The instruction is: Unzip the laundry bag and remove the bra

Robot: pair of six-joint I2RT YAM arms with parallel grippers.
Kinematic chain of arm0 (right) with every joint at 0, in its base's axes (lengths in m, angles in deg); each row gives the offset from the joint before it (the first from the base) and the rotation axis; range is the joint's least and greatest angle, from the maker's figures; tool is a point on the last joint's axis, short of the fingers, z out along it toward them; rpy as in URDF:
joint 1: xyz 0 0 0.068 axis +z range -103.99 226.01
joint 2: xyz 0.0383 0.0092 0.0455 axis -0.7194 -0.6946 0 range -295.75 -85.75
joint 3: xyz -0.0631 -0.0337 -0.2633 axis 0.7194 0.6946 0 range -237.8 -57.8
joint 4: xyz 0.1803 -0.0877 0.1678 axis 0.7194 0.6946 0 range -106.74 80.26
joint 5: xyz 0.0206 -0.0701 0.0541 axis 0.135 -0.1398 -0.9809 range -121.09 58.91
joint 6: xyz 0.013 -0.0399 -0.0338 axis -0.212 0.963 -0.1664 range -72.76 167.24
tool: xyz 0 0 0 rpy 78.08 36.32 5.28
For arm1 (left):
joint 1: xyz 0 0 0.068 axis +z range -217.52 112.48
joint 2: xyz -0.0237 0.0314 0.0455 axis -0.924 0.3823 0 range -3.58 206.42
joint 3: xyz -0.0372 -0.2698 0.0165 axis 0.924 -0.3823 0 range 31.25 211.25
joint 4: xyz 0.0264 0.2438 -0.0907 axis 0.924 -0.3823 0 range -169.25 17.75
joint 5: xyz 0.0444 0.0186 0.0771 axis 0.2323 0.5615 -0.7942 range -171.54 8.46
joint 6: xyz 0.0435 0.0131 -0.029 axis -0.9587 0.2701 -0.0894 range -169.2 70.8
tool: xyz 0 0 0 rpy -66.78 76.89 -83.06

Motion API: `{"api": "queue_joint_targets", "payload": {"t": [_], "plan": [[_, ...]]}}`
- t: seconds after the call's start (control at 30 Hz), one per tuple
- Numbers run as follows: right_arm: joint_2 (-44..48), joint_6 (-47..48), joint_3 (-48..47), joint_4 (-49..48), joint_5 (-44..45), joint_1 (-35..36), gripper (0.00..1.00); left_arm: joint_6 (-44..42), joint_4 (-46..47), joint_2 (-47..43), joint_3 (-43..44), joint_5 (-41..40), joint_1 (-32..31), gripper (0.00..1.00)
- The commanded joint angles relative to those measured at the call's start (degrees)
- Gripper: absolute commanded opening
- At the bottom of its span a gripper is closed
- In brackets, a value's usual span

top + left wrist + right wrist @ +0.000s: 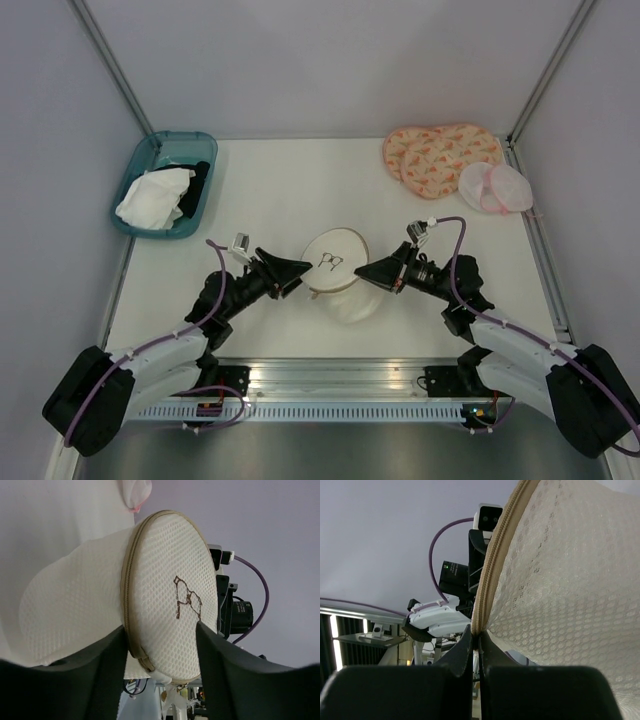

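Observation:
The laundry bag (335, 262), a cream mesh dome with a tan zipper rim and a small bra icon on its round face, sits lifted and tilted mid-table between both arms. My right gripper (362, 272) is shut on the tan rim (492, 575) at the bag's right edge, fingertips pinched together (476, 636). My left gripper (300, 270) stands open at the bag's left end, its fingers straddling the rim and round face (170, 595), one on each side (161, 645). No bra is in view; the zipper looks closed.
A teal bin (128, 180) at the back left holds a white cloth (155, 198) and a black cloth (200, 180). A pink-orange patterned pad (440, 150) and a pale pink mesh pair (495, 187) lie at the back right. Grey walls enclose the table.

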Motion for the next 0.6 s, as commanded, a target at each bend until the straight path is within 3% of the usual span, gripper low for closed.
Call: {"api": "queue_joint_targets", "payload": {"t": [0.0, 0.03, 0.1, 0.13, 0.17, 0.23, 0.37, 0.4, 0.5, 0.57], "plan": [[-0.61, -0.29, 0.44, -7.36, -1.55, 0.39, 0.0, 2.69, 7.31, 2.07, 1.98, 2.38, -0.21, 0.56], [-0.62, -0.03, 0.44, -7.1, -1.55, 0.47, 0.01, 2.69, 7.59, 2.6, 1.9, 2.46, -0.21, 0.43], [-0.18, 2.33, 0.09, -3.86, -1.29, 0.47, 0.0, 2.87, 7.85, 3.04, 1.9, 2.9, -0.21, 0.26], [0.61, 4.0, -0.61, -1.75, -0.93, 0.47, 0.0, 2.87, 7.68, 2.95, 1.81, 2.9, -0.21, 0.11], [1.22, 5.67, -1.13, 3.75, 0.03, 0.47, 0.01, 2.87, 7.5, 2.52, 1.72, 2.9, -0.21, 0.05], [2.98, 12.26, -3.5, 10.8, 1.96, 0.56, 0.0, 2.43, 6.19, 1.99, 1.54, 2.9, -0.21, 0.02], [5.1, 25.09, -9.13, 34.67, 10.47, 0.47, 0.03, 0.85, 0.93, -1.43, 1.1, 0.63, -0.21, 0.02], [5.53, 27.37, -11.57, 38.57, 14.93, 0.47, 0.24, 0.5, -1.09, -3.79, 1.1, -0.34, -0.21, 0.02], [6.85, 32.93, -13.96, 46.59, 20.14, 0.56, 0.6, -1.43, -12.33, -10.02, 0.93, -7.53, -0.21, 0.02], [7.38, 35.13, -14.76, 50.37, 21.39, 0.73, 0.67, -1.7, -20.17, -13.29, -0.12, -14.45, -0.21, 0.02]]}}
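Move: My left fingers are half closed around the near end of the laundry bag's zip; the bag's middle lies some 9 cm to that hand's right, about 1 cm nearer me and 4 cm below it. The right gripper's tips are about 13 cm to my left hand's right, level in reach and some 4 cm higher. My right hand still pinches the other end of the zip edge, with the bag's middle about 5 cm to its left, 1 cm back and 8 cm below. I shut my left fingers on the bag's zipped rim and hold almost still there, easing about 2 cm left only at the end. My right hand keeps its pinch while it starts to sink, then opens and comes free of the rim, going about 4 cm down and as far forward, drifting right away from the bag, with its fingertips tipping down some 25 degrees. ##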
